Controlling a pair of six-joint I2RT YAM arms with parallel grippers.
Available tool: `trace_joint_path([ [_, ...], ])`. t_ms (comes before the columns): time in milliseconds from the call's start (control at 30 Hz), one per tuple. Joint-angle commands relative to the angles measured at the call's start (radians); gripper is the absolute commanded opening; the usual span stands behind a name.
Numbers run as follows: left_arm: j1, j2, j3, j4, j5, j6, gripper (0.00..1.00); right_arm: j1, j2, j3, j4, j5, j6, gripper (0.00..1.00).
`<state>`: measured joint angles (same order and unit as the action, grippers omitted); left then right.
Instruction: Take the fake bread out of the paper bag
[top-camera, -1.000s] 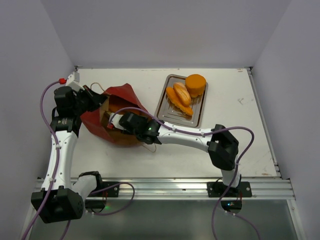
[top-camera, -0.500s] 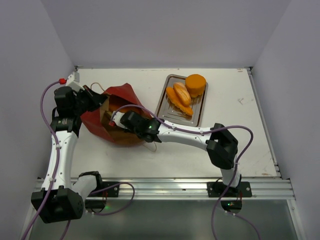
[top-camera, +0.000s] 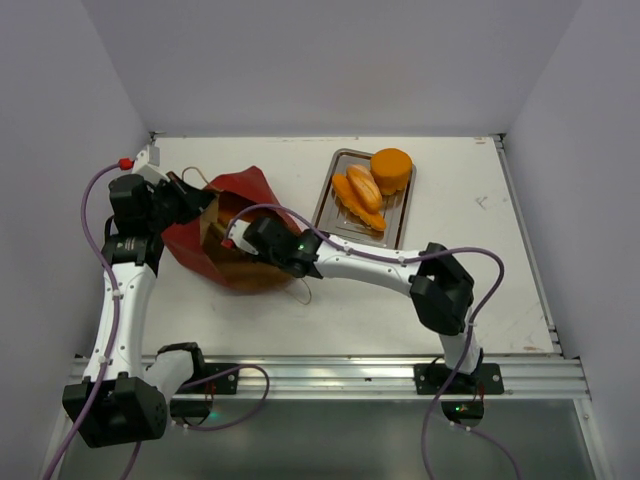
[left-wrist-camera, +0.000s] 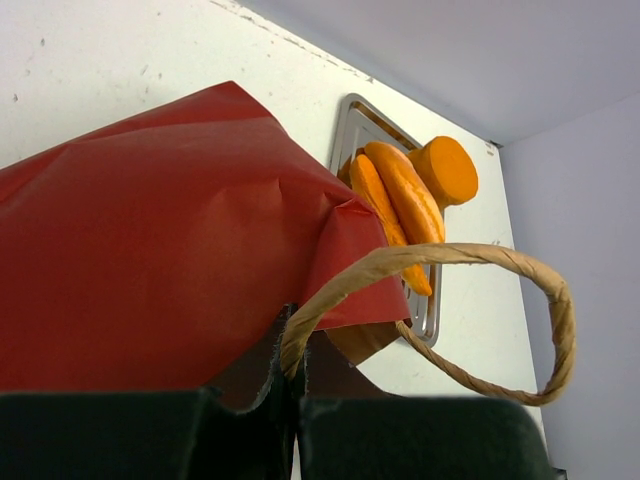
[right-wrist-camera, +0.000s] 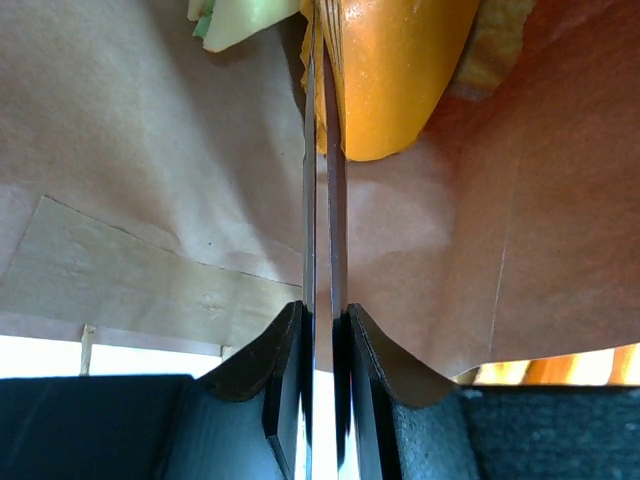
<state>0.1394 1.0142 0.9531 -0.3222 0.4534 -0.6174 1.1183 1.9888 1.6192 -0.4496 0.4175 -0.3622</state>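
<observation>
The paper bag (top-camera: 250, 188), red outside and brown inside, lies on its side at the left of the table. My left gripper (top-camera: 197, 205) is shut on the bag's paper rim. My right gripper (top-camera: 232, 240) reaches inside the bag (right-wrist-camera: 150, 150). Its jaws (right-wrist-camera: 321, 40) stand almost together on the thin edge of an orange piece of fake bread (right-wrist-camera: 400, 70). A sandwich piece with green filling (right-wrist-camera: 235, 15) lies just left of it. More fake bread (top-camera: 362, 190), a round bun (top-camera: 391, 168) and long pieces, rests on the metal tray (top-camera: 386, 236).
The tray (left-wrist-camera: 345, 130) stands right of the bag, near the back. White walls close in the table at the left, back and right. My right arm (top-camera: 400, 268) stretches across the middle of the table.
The right gripper has pushed a little further into the bag, toward the back left, and its jaws have narrowed. The left arm and the bag have stayed put.
</observation>
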Motion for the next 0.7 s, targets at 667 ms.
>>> trace_joint_path([
  [667,0.005,0.001,0.021,0.026,-0.002,-0.001,0.00,-0.051,-0.311,-0.121,-0.044,-0.306,-0.017,0.00],
])
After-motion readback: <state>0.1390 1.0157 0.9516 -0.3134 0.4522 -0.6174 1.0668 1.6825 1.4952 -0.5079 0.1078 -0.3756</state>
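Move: The right hand holds the tongs down inside the paper bag. The orange bread at their tips lies about 8 cm ahead of it, 3 cm left and 9 cm below. The pale-green piece is roughly 4 cm ahead, 7 cm left and as low; the tray with the bread already out is some 20 cm right, 8 cm ahead. From the left hand the orange bread lies about 2 cm ahead, 5 cm right and 22 cm below. Up and somewhat back, with a slight shift right, the right hand draws the tongs away from the orange bread towards the bag's mouth, rising about 7 cm and then easing to a stop. Its wrist rolls left side up and turns counter-clockwise, some 10 degrees each, while the fingers keep the tongs squeezed just as before. The left hand stays in place, still pinching the bag's rim. ##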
